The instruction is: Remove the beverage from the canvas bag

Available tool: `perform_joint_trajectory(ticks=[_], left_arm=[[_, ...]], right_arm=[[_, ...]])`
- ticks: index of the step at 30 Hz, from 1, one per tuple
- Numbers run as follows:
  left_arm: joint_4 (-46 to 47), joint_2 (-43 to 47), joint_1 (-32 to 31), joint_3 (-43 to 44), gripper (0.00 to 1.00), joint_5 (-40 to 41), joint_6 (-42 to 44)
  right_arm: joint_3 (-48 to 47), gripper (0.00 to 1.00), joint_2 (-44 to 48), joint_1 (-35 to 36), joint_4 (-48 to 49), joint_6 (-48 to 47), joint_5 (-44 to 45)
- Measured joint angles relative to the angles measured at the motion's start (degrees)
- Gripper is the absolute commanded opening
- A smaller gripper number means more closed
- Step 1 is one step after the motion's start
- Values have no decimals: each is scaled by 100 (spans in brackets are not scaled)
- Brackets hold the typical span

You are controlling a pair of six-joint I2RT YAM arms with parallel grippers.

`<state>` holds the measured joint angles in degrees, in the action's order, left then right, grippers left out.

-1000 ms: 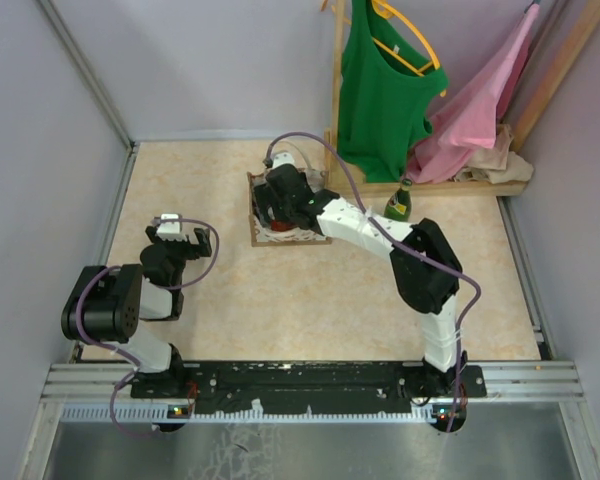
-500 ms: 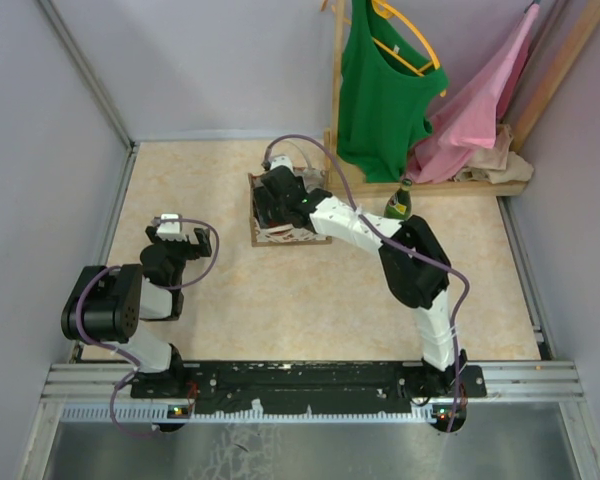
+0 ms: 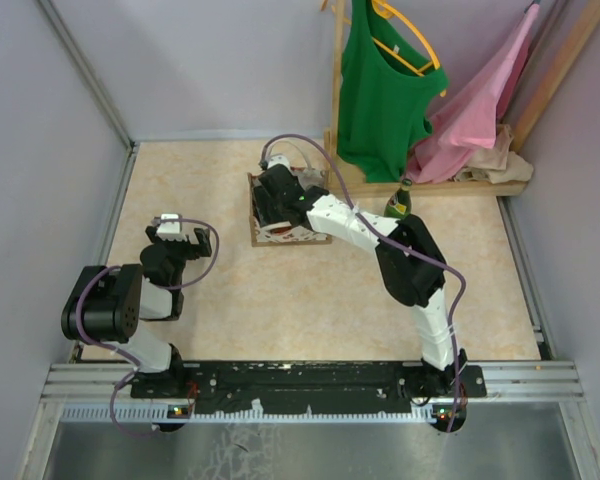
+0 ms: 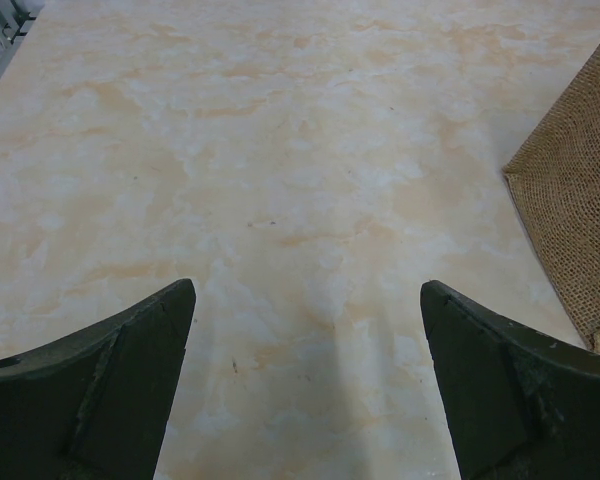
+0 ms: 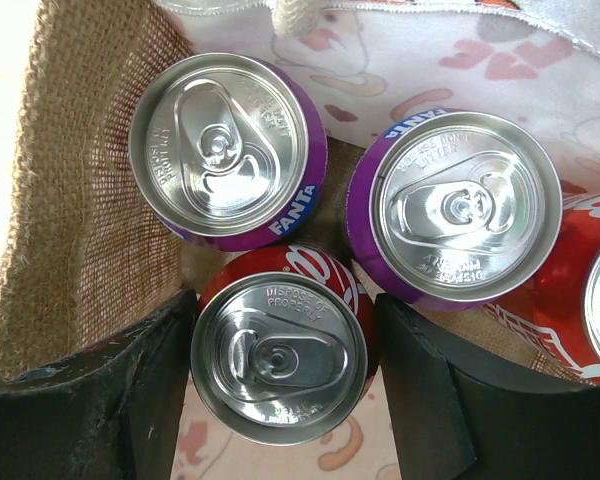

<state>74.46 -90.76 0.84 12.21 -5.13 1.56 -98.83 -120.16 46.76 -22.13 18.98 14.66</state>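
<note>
The canvas bag point(image 3: 285, 234) stands at the far middle of the table, with my right wrist lowered into its mouth from above. In the right wrist view, several upright cans fill the bag point(image 5: 75, 200): two purple Fanta cans point(image 5: 227, 150) point(image 5: 455, 205), a red can point(image 5: 278, 355) and another red one point(image 5: 580, 300) at the right edge. My right gripper point(image 5: 285, 303) is closed on the near red can. My left gripper point(image 3: 180, 232) point(image 4: 305, 300) hangs open over bare table at the left, with nothing between its fingers.
A green glass bottle point(image 3: 399, 203) stands just right of the bag. Behind it is a wooden rack point(image 3: 337, 100) with a green top point(image 3: 380, 90) and pink cloth point(image 3: 480, 100). The bag's burlap corner point(image 4: 570, 220) shows in the left wrist view. Walls enclose the table.
My right arm's elbow has swung left and its wrist has lowered slightly into the bag. The left arm has not moved.
</note>
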Motion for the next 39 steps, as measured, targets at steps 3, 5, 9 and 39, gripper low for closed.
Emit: perform_joint_trajectory(ticks=[3,5,9,39], left_arm=[[0,0,0,2,100,0,0],[0,0,0,2,100,0,0],[0,0,0,2,100,-2,0],[0,0,0,2,100,0,0]], right_arm=[[-24,0,0,0,-35,-46,-4],[-22,0,13,0,-42,-94,-9],[-17,0,103,2,-144,-280,-9],[940,0,3257,-494,1749,-1840,1613]])
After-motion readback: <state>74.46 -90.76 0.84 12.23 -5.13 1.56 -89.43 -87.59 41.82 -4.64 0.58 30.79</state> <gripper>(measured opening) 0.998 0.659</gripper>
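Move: The front-left red can is already between the right fingers, inside the canvas bag, its middle about 3 cm below the hand point. One purple can stands 4 cm ahead and 4 cm left of the hand, another 4 cm ahead and 4 cm right; the other red can is 3 cm ahead, 9 cm right. Outside, the green bottle stands some 26 cm right and 1 cm ahead. From the left hand, the held can lies about 20 cm right, 4 cm ahead. The front-left red can comes out of the canvas bag in the right gripper's unchanged grip, drawn almost straight up past its neighbours. Once well up it also swings right across and above the bag, rising some 28 cm in all and going about 13 cm right. The wrist pitches the fingers up by roughly 40 degrees, from slanting down to nearly level, and turns slightly clockwise. ##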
